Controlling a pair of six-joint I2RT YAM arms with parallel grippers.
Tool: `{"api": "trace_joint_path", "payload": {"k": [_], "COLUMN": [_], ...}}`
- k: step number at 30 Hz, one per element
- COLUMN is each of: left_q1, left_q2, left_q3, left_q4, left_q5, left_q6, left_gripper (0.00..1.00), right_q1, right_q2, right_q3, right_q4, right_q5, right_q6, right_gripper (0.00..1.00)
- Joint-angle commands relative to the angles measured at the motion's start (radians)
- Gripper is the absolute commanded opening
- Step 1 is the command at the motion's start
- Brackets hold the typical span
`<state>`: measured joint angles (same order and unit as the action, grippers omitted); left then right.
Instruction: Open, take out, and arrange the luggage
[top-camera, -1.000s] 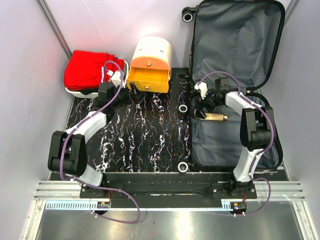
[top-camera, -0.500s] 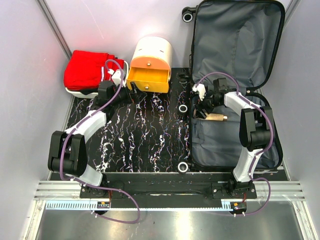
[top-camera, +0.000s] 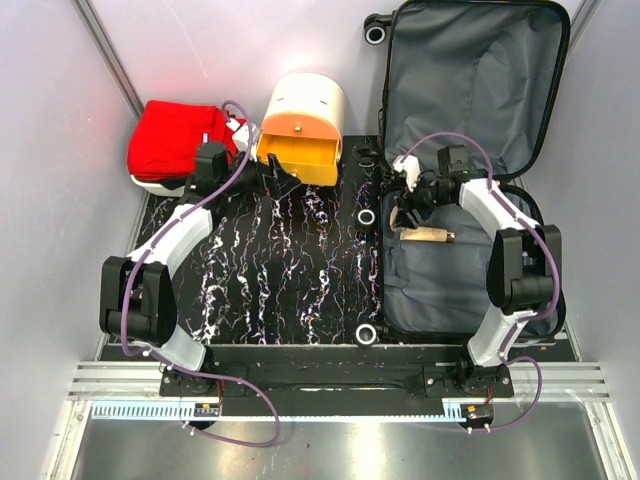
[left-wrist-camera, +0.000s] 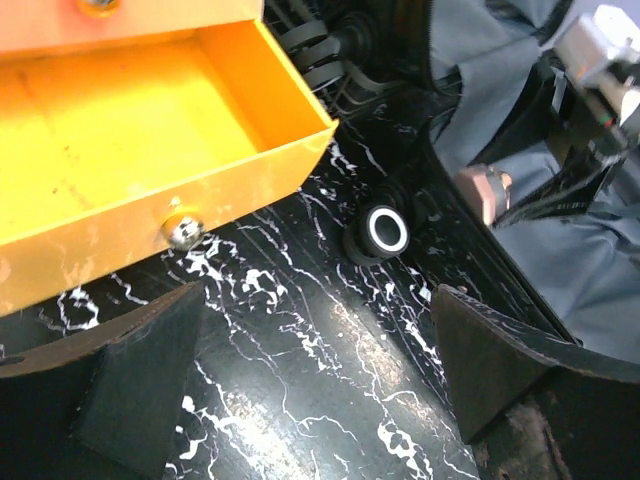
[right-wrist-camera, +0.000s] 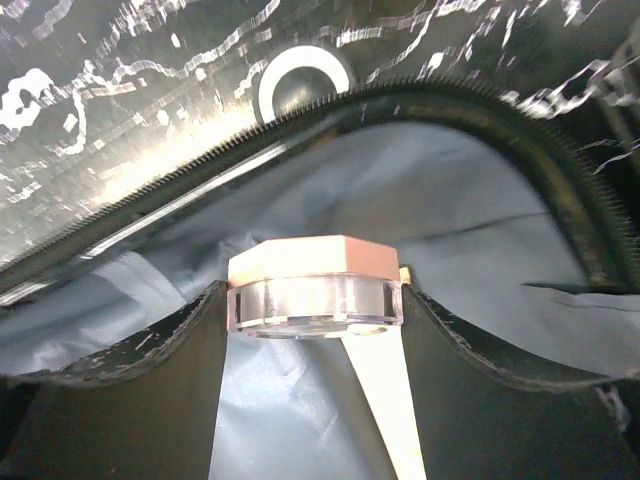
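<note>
The luggage (top-camera: 470, 70) lies open at the right, its lid leaning back and its grey-lined base (top-camera: 440, 285) flat on the table. My right gripper (top-camera: 406, 214) hangs over the base's back-left corner. In the right wrist view the right gripper (right-wrist-camera: 315, 300) is shut on a small clear jar (right-wrist-camera: 312, 268) with a pink hexagonal lid, both fingers touching its sides. A cream tube (right-wrist-camera: 385, 400) lies on the lining beneath. My left gripper (left-wrist-camera: 318, 300) stands open above the black marbled table, in front of the orange drawer (left-wrist-camera: 130, 130).
The cream-and-orange cylindrical box (top-camera: 305, 110) stands at the back centre with its drawer pulled out. A red cloth (top-camera: 175, 135) rests in a white tray (top-camera: 150, 183) at the back left. Suitcase wheels (top-camera: 367, 217) stick out along the luggage's left side.
My right gripper's fingers have closed onto the jar, and the arm shifted slightly right. My left arm swung right from the red cloth toward the orange drawer, still open.
</note>
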<state>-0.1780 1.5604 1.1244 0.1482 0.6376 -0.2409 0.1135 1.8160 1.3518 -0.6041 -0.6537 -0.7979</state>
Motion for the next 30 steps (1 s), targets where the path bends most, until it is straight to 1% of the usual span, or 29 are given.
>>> {"api": "trace_joint_path", "payload": {"k": [1,3,4,5,7,8,10,11,14,17,18,20,21,27,29,30], "left_q1": [-0.009,-0.015,-0.018,-0.035,-0.07,-0.087,-0.141,-0.156,-0.216,-0.268,-0.282,-0.319,-0.33,-0.399,-0.419,-0.423], "left_q2": [0.006,0.001,-0.005,-0.026,-0.055,-0.089,-0.123,-0.15,-0.175,-0.181,-0.184,-0.187,-0.184,-0.195,-0.198,-0.198], "left_q3": [0.095,0.118,0.123,0.126,0.123,0.12,0.11,0.104,0.062,0.026,0.014,-0.015,-0.018,-0.055,-0.072,-0.077], "left_q4": [-0.024,-0.021,-0.019,-0.019,-0.027,-0.042,-0.12,-0.137,-0.101,0.045,0.132,0.21,0.237,0.261,0.292,0.333], "left_q5": [0.181,0.233,0.282,0.299,0.35,0.365,0.379,0.385,0.395,0.395,0.392,0.393,0.407,0.474,0.474,0.47], "left_q6": [0.103,0.153,0.182,0.269,0.391,0.546,0.713,0.85,0.984,0.988,0.982,0.96,0.96,0.957,0.93,0.913], "left_gripper": [0.99,0.99,0.99,0.99,0.99,0.99,0.99,0.99,0.99,0.99,0.99,0.99,0.99,0.99,0.99,0.99], "right_q1": [-0.021,-0.031,-0.032,-0.034,-0.034,-0.035,-0.032,-0.034,-0.028,-0.014,-0.008,0.011,0.017,0.052,0.064,0.072], "right_q2": [-0.13,-0.168,-0.181,-0.191,-0.219,-0.224,-0.227,-0.225,-0.227,-0.228,-0.233,-0.239,-0.25,-0.276,-0.284,-0.287], "right_q3": [0.122,0.145,0.171,0.187,0.229,0.246,0.293,0.305,0.32,0.308,0.3,0.294,0.288,0.273,0.27,0.27], "right_q4": [-0.054,-0.081,-0.095,-0.111,-0.155,-0.167,-0.216,-0.23,-0.259,-0.29,-0.298,-0.31,-0.315,-0.322,-0.33,-0.332], "right_q5": [-0.119,-0.176,-0.201,-0.225,-0.306,-0.361,-0.421,-0.475,-0.568,-0.632,-0.644,-0.667,-0.672,-0.693,-0.702,-0.704], "right_q6": [0.077,0.116,0.124,0.132,0.161,0.199,0.227,0.255,0.307,0.312,0.312,0.307,0.307,0.313,0.31,0.309], "right_gripper": [0.4,0.39,0.38,0.37,0.36,0.35,0.34,0.33,0.33,0.33,0.33,0.33,0.33,0.33,0.33,0.33]}}
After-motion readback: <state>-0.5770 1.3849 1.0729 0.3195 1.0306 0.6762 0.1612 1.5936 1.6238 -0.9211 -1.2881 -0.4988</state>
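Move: To the left gripper's right by about 24 cm, some 13 cm lower and roughly level fore and aft, is the pink-capped jar, already pinched in the right hand. The yellow drawer is about 11 cm ahead of the left gripper, 2 cm right and 10 cm below. From the right hand, the left gripper is that same 24 cm left and 13 cm up. The tan tube lies 6 cm right, 2 cm back and 5 cm below the right hand; a suitcase wheel is 7 cm left, level fore and aft, 4 cm below. Raising the pink-capped jar some 20 cm clear of the open suitcase, the right hand then carries it back about 10 cm and left 8 towards the left gripper, its grip unchanged and its fingers tilting up from downward to point leftward. The left hand, fingers still wide open, swings back and right about 15 cm each and up 9, away from the drawer, turning clockwise and tipping up strongly to face the jar. ##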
